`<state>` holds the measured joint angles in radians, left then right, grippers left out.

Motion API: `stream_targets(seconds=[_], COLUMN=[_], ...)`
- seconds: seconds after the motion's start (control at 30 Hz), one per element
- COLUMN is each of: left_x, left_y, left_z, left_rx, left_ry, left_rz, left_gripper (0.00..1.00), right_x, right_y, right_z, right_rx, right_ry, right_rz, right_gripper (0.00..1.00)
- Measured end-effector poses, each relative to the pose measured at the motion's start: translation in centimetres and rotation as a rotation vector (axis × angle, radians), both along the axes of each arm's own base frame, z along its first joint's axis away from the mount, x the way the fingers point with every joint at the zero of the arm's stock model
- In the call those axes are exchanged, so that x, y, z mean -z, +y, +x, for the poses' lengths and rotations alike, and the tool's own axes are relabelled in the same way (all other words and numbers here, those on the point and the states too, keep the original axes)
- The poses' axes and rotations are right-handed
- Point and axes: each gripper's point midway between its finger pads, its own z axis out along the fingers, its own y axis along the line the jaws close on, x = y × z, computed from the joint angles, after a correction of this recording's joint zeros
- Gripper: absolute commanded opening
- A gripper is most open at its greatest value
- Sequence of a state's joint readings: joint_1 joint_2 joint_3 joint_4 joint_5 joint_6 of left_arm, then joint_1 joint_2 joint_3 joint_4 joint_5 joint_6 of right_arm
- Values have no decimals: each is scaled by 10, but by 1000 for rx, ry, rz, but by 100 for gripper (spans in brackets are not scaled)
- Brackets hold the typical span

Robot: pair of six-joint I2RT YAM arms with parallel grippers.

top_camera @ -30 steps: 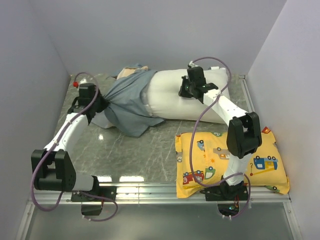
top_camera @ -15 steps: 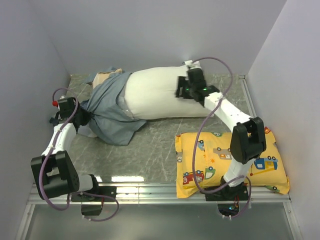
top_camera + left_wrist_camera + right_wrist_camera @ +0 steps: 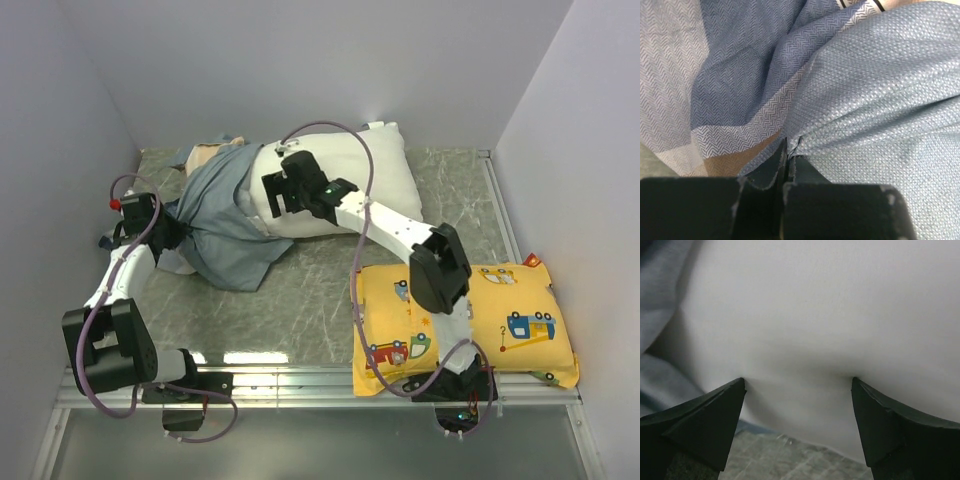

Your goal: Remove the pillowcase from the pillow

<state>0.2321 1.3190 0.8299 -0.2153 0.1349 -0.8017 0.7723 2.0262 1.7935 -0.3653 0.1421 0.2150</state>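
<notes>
The white pillow [image 3: 375, 165] lies across the back of the table, its left end still inside the bunched grey-blue pillowcase [image 3: 225, 225]. At the case's left side, my left gripper [image 3: 178, 236] is shut on a fold of it. In the left wrist view the jaws [image 3: 788, 151] pinch the pillowcase [image 3: 880, 90] where plain inside meets patchwork. My right gripper [image 3: 272, 198] is open over the pillow's left part, close to the case's edge. In the right wrist view its fingertips [image 3: 798, 382] press wide apart against the pillow [image 3: 815, 315], with the pillowcase [image 3: 657, 295] at the left.
A yellow pillow with cartoon vehicles [image 3: 480, 320] lies at the front right, under the right arm. Side walls close in the table [image 3: 300, 290] on the left, back and right. Marbled table top [image 3: 780, 457] shows below the right fingers.
My right gripper let go of the pillow, opened wide and moved left along it to the case's edge. The left arm pulled the pillowcase left, then stayed put; the pillow shifted left.
</notes>
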Motion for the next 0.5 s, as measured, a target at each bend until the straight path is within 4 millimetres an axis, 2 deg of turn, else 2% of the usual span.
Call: stream_targets(seconds=[0.03, 0.07, 0.1, 0.13, 0.17, 0.27, 0.33, 0.5], left_x=[-1, -2, -3, -5, -8, -22, -34, -49], left_y=[0, 1, 1, 1, 1, 2, 4, 3], left_z=[1, 3, 4, 5, 7, 15, 21, 31], left_rx=[0, 1, 1, 4, 5, 16, 19, 49], left_ry=[-2, -1, 1, 0, -2, -13, -32, -54], left_rz=[0, 0, 0, 3, 3, 17, 25, -20], left_gripper=[1, 1, 1, 1, 1, 1, 1, 1], right_x=[8, 16, 22, 26, 31, 29, 23, -10], right_y=[1, 2, 2, 2, 2, -5, -17, -72], right_z=[6, 12, 16, 21, 25, 30, 31, 36], right_rx=[8, 17, 24, 27, 37, 60, 79, 150], right_ry=[3, 8, 12, 11, 18, 29, 36, 71], right_rz=[-17, -36, -53, -68, -71, -48, -24, 82], right_gripper=[86, 77, 31, 11, 0, 0, 0, 0])
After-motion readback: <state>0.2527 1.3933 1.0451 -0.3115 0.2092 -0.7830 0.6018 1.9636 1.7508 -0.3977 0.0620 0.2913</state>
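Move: The right hand's open fingers hang over the left part of the pillow, and the patch they will shut on is about 3 cm ahead and 3 cm below; the pillow's middle is roughly 13 cm to their right, 3 cm ahead and 8 cm lower. The grey pillowcase cloth's middle lies some 11 cm left and 4 cm back, 8 cm lower. From the left hand, already pinching the pillowcase, the patch is about 22 cm right and 9 cm ahead, roughly level. The right hand sinks and reaches a little forward, about 4 cm in all, onto the bare left part of the white pillow, shuts its fingers on a pinch of its cover, then pulls about 7 cm to the right while rising some 4 cm and turning slightly clockwise. The left hand keeps the gathered grey pillowcase pinched and, rather than pulling away to the left, lifts it about 5 cm and carries it some 3 cm forward, its fingers staying shut. ##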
